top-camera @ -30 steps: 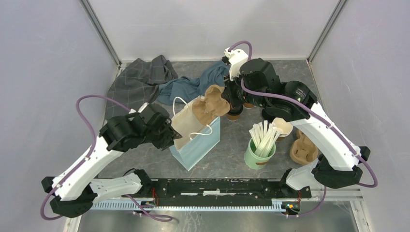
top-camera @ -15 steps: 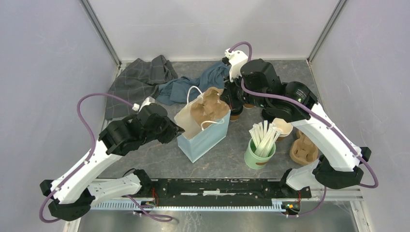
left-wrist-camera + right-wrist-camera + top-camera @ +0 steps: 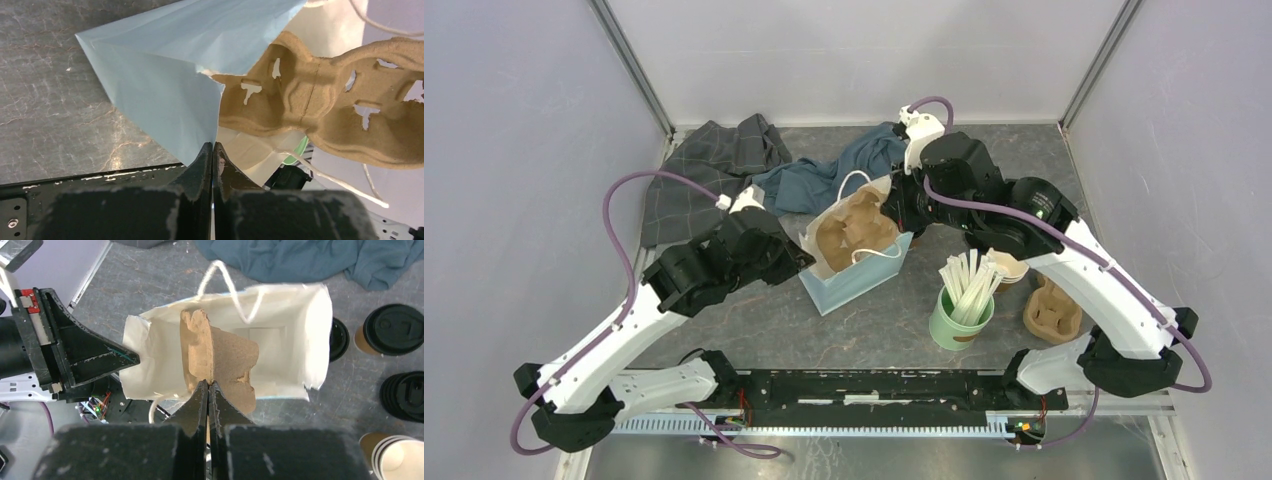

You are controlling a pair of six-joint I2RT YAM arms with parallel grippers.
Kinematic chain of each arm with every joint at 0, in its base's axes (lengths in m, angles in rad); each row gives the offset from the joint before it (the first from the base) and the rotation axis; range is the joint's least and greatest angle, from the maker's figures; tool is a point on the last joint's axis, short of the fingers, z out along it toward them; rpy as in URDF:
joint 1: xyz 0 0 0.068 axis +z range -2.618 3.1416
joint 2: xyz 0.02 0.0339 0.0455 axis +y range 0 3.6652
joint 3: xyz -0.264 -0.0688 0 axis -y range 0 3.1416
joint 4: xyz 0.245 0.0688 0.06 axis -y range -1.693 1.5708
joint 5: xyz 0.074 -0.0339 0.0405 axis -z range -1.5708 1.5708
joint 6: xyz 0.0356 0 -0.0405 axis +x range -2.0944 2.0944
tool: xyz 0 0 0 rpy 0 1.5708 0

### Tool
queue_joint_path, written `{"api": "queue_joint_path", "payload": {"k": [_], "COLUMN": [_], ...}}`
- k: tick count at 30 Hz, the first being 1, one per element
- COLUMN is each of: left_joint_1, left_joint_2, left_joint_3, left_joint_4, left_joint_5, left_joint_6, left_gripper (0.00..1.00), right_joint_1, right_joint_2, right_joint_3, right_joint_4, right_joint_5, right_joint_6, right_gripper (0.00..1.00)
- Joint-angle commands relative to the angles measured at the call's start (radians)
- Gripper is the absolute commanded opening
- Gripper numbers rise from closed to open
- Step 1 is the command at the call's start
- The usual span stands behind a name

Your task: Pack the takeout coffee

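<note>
A light blue paper bag (image 3: 860, 278) stands open at the table's middle. My left gripper (image 3: 804, 262) is shut on the bag's near-left rim, which in the left wrist view shows as the blue wall (image 3: 165, 75) pinched at my left gripper (image 3: 213, 146). My right gripper (image 3: 208, 383) is shut on a brown pulp cup carrier (image 3: 225, 360) that hangs edge-down inside the bag's white interior (image 3: 290, 350). Two takeout coffee cups stand just beyond the bag: one in full view (image 3: 393, 329), the other (image 3: 340, 339) half hidden by the bag's wall.
A stack of black lids (image 3: 407, 390) and lidless cups (image 3: 392, 457) sit near the coffees. A green cup of stirrers (image 3: 961, 318) and a second carrier (image 3: 1054, 310) are at right. Grey cloth (image 3: 714, 165) and blue cloth (image 3: 824, 180) lie at the back.
My left gripper has shut on the bag's rim and pushed toward the back right. The bag has shifted right and stands wider open, with the carrier lower inside it.
</note>
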Motion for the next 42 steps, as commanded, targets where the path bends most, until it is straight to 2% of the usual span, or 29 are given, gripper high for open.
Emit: {"api": "queue_joint_path", "payload": {"k": [1,7,12,17,20,25,37,42], "left_joint_1": [0.0,0.0,0.0,0.0,0.0,0.0,0.0,0.0], "left_joint_2": [-0.064,-0.134,-0.131,-0.074,-0.055,-0.056,-0.026,-0.036], "left_joint_3": [-0.069,-0.124,-0.125,-0.093,-0.081,-0.083,-0.084,-0.074], "left_joint_4": [0.061,0.037,0.04,0.023,-0.002,-0.021,-0.032,-0.05], "left_joint_5": [0.03,0.03,0.046,0.074,0.072,0.079,0.094,0.043], "left_joint_6": [0.027,0.002,0.009,0.054,0.078,0.093,0.098,0.092], "left_gripper": [0.02,0.02,0.02,0.02,0.02,0.02,0.02,0.02], "right_joint_1": [-0.002,-0.004,-0.004,-0.003,-0.004,-0.004,-0.004,-0.003], "right_joint_2": [-0.057,-0.041,0.032,0.108,0.11,0.111,0.224,0.231], "right_joint_3": [-0.094,-0.175,-0.133,0.042,0.089,0.087,0.126,0.087], "right_joint_4": [0.079,0.173,0.164,0.071,0.054,0.077,0.084,0.06], "right_joint_5": [0.057,-0.015,-0.05,-0.093,-0.103,-0.094,-0.212,-0.235], "right_joint_6": [0.106,0.09,0.014,-0.046,-0.087,-0.152,-0.274,-0.297], "right_gripper": [0.0,0.0,0.0,0.0,0.0,0.0,0.0,0.0]}}
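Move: The right hand still holds the brown cup tray, whose lower part is already in the bag; the middle of the bag mouth lies about 7 cm to this hand's left, 2 cm ahead and roughly 7 cm below. A black-lidded cup stands some 15 cm ahead, 5 cm to the right, and the straw tumbler some 17 cm right, 6 cm back, both about 30 cm lower. From the left hand, shut on the near-left rim, the bag mouth's middle is about level, 8 cm right and 6 cm ahead. With its grip on the tray's right end unchanged, the right hand first sinks about 3 cm, then swings left, rising a little midway, and goes left and down again to end some 7 cm left and 5 cm lower, turned about 15 degrees counter-clockwise, working the tray towards the left hand and down in the bag mouth. The left hand keeps its pinch on the bag's rim corner, dipping about 2 cm and easing back about as far at the start, then holding nearly still against the shift with only a slight further sink. ##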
